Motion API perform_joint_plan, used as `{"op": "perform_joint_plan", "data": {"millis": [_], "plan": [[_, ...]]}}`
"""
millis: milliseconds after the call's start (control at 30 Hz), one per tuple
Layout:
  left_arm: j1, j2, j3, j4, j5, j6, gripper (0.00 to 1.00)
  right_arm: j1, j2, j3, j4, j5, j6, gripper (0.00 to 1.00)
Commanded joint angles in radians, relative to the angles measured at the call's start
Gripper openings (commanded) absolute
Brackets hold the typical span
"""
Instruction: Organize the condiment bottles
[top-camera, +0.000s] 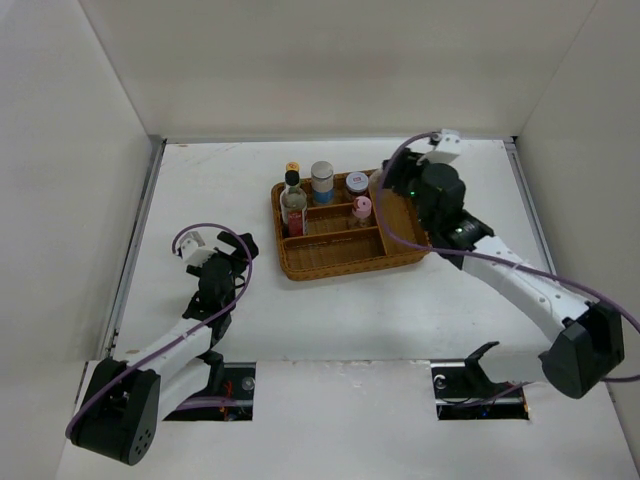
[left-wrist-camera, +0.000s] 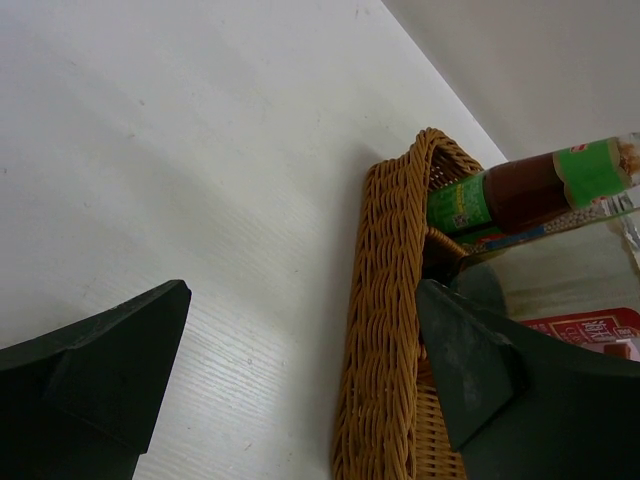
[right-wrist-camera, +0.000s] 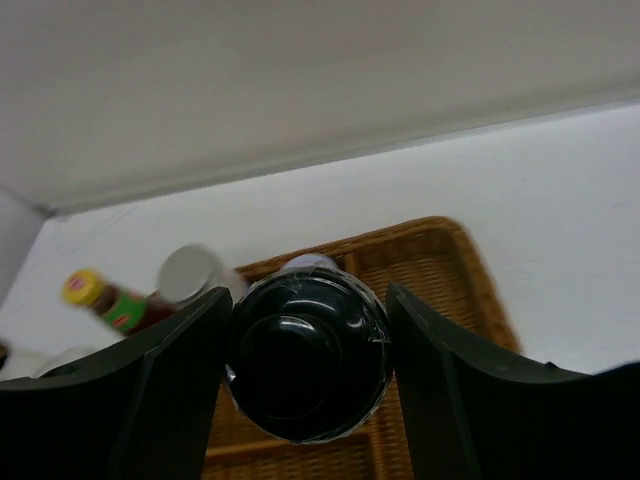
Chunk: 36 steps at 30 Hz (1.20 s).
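My right gripper (right-wrist-camera: 308, 292) is shut on the black cap of a dark bottle (right-wrist-camera: 308, 365), both fingers pressed against its sides, over the right end of the wicker tray (right-wrist-camera: 440, 260). In the top view the right gripper (top-camera: 388, 192) hangs at the tray's right compartment, and its arm hides the held bottle. In the tray (top-camera: 345, 262) stand a red sauce bottle (top-camera: 292, 172), a tall clear bottle (top-camera: 293, 202), a blue-label jar (top-camera: 322, 180), a black-capped shaker (top-camera: 357, 186) and a pink-lidded shaker (top-camera: 362, 208). My left gripper (top-camera: 244, 262) stands open, holding nothing, above the table left of the tray.
The left wrist view shows the tray's woven rim (left-wrist-camera: 385, 300) just inside the right finger, with the red sauce bottle (left-wrist-camera: 530, 185) beyond it. White walls enclose the table on the left, back and right. Bare tabletop (top-camera: 330, 320) lies between the tray and the arm bases.
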Motion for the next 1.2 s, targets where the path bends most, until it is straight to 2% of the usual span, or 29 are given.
{"op": "perform_joint_plan", "data": {"millis": [0,200,400,767,833,1000,1167], "plan": [[-0.001,-0.024,-0.005,0.024,-0.023,-0.001,1.00,0.102,0.060,0.087,0.092,-0.042,-0.009,0.53],[0.005,-0.043,-0.010,0.020,-0.024,-0.003,1.00,0.196,0.260,0.187,0.122,-0.087,-0.012,0.53],[0.008,-0.030,-0.007,0.019,-0.023,-0.001,1.00,0.233,0.413,0.242,0.149,-0.096,-0.024,0.53],[0.016,0.050,0.041,-0.030,-0.023,-0.003,1.00,0.291,0.593,0.250,0.167,0.005,-0.116,0.55],[0.019,0.059,0.059,-0.059,-0.018,-0.004,1.00,0.292,0.607,0.237,0.168,0.007,-0.115,0.60],[0.016,0.076,0.078,-0.087,-0.035,-0.003,1.00,0.292,0.567,0.199,0.162,0.005,-0.085,0.84],[0.014,0.052,0.082,-0.110,-0.049,-0.003,1.00,0.292,0.420,0.145,0.159,-0.004,-0.087,0.96]]}}
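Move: The right hand, high over the basket's right compartment, holds the black-capped bottle. The free middle slot lies about 18 cm left, 2 cm ahead and 23 cm below. On either side of that slot stand the red-label bottle, some 8 cm farther left, and the pink-capped jar, 9 cm to its right; the blue-label jar stands 8 cm beyond it. From the left hand the slot is roughly 29 cm right, 9 cm ahead and 5 cm lower. Still gripping the black-capped bottle by its cap, the right hand sweeps about 18 cm left over the pink-capped jar, curving ever more steeply down some 18 cm into the middle slot. Its fingers tip down and swing counter-clockwise, each 15 to 20 degrees, its left side dipping; then they open, let go of the cap and begin to rise. The waiting left hand sinks under 3 cm. ##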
